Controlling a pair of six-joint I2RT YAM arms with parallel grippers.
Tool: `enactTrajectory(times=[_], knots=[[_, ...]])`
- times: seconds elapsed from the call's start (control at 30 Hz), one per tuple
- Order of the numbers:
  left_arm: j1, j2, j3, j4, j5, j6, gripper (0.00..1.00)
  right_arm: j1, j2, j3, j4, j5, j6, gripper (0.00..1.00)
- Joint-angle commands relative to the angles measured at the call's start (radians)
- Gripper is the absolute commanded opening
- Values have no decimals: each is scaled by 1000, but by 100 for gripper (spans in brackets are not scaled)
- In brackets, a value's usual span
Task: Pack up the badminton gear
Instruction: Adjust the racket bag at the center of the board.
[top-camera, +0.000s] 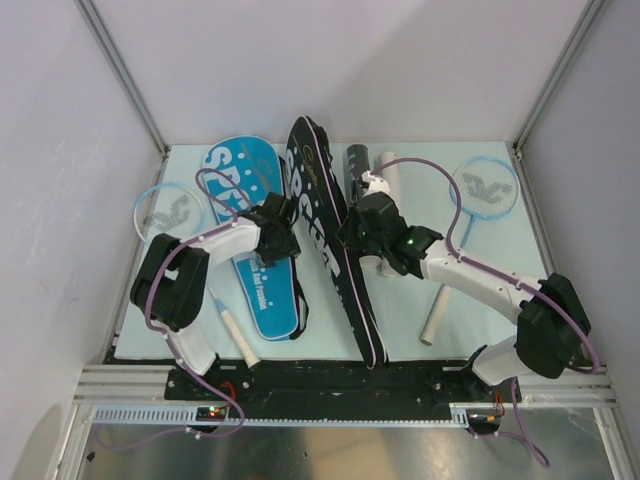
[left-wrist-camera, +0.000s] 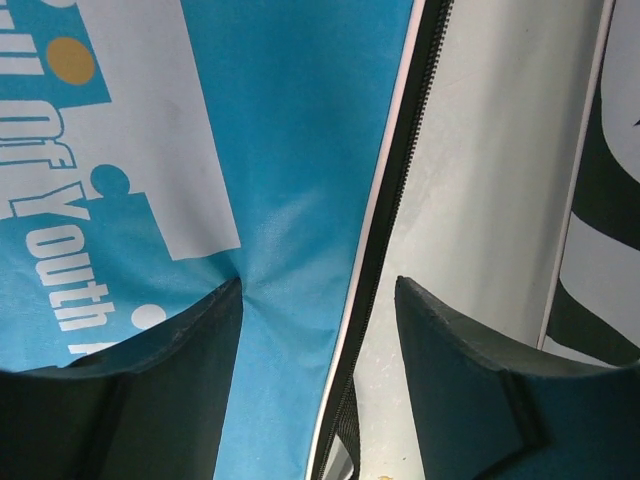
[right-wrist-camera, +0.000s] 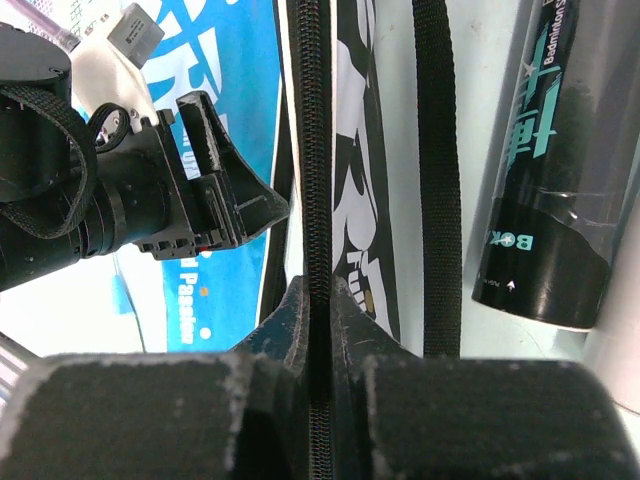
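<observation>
The blue racket cover (top-camera: 245, 235) lies flat left of centre. My left gripper (left-wrist-camera: 320, 300) is open and straddles its zippered right edge (left-wrist-camera: 385, 240), one finger (left-wrist-camera: 190, 350) over the blue fabric and the other above bare table. Beside it the black racket cover (top-camera: 330, 250) stands on edge. My right gripper (right-wrist-camera: 318, 300) is shut on the black cover's zipper seam (right-wrist-camera: 316, 150). A black tube (top-camera: 357, 165) and a white tube (top-camera: 388, 172) lie behind the right gripper. One racket (top-camera: 170, 210) lies at far left, another (top-camera: 487, 188) at far right.
The black cover's strap (right-wrist-camera: 437, 180) runs along the table between that cover and the black tube (right-wrist-camera: 560, 170). The left gripper (right-wrist-camera: 225, 200) sits close to the left of the right gripper. Frame rails and walls bound the table (top-camera: 480, 300).
</observation>
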Motion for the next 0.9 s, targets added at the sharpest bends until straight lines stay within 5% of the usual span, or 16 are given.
enactTrajectory(times=[0.0,0.23,0.53,0.87], knots=[[-24,39,32,12,-52,-30,65,-8,-70,7,138,61,3,0],[-24,93,37,-52,-100,-37,49,-12,-74,-9,157,43,13,0],[-22,142,58,-108,-146,-16,3,-12,-89,-24,178,31,15,0],[100,14,-24,-115,-143,36,0,-25,-149,-24,177,117,38,0]])
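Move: The left hand's open fingers straddle the blue bag's right edge, which lies level fore-and-aft, about 1 cm to the right and 1 cm below. From this hand the black bag's middle is some 13 cm right and 4 cm ahead, and the blue racket's grip 18 cm left and 19 cm back. The right hand holds the upper edge of the black bag, whose middle sits about 9 cm under it and 2 cm left; the blue edge lies 17 cm left, 4 cm back and 16 cm below, and the black tube 12 cm ahead, 6 cm right, 13 cm below. The left fingers shut on the zipped right edge of the blue bag and pinch it, the hand first sinking about 1 cm, then drawing about 2 cm to the left with a slight roll. The right hand keeps its pinch on the black bag's upper edge, dips a touch, then near the end lifts and eases right, about 1 cm each. ##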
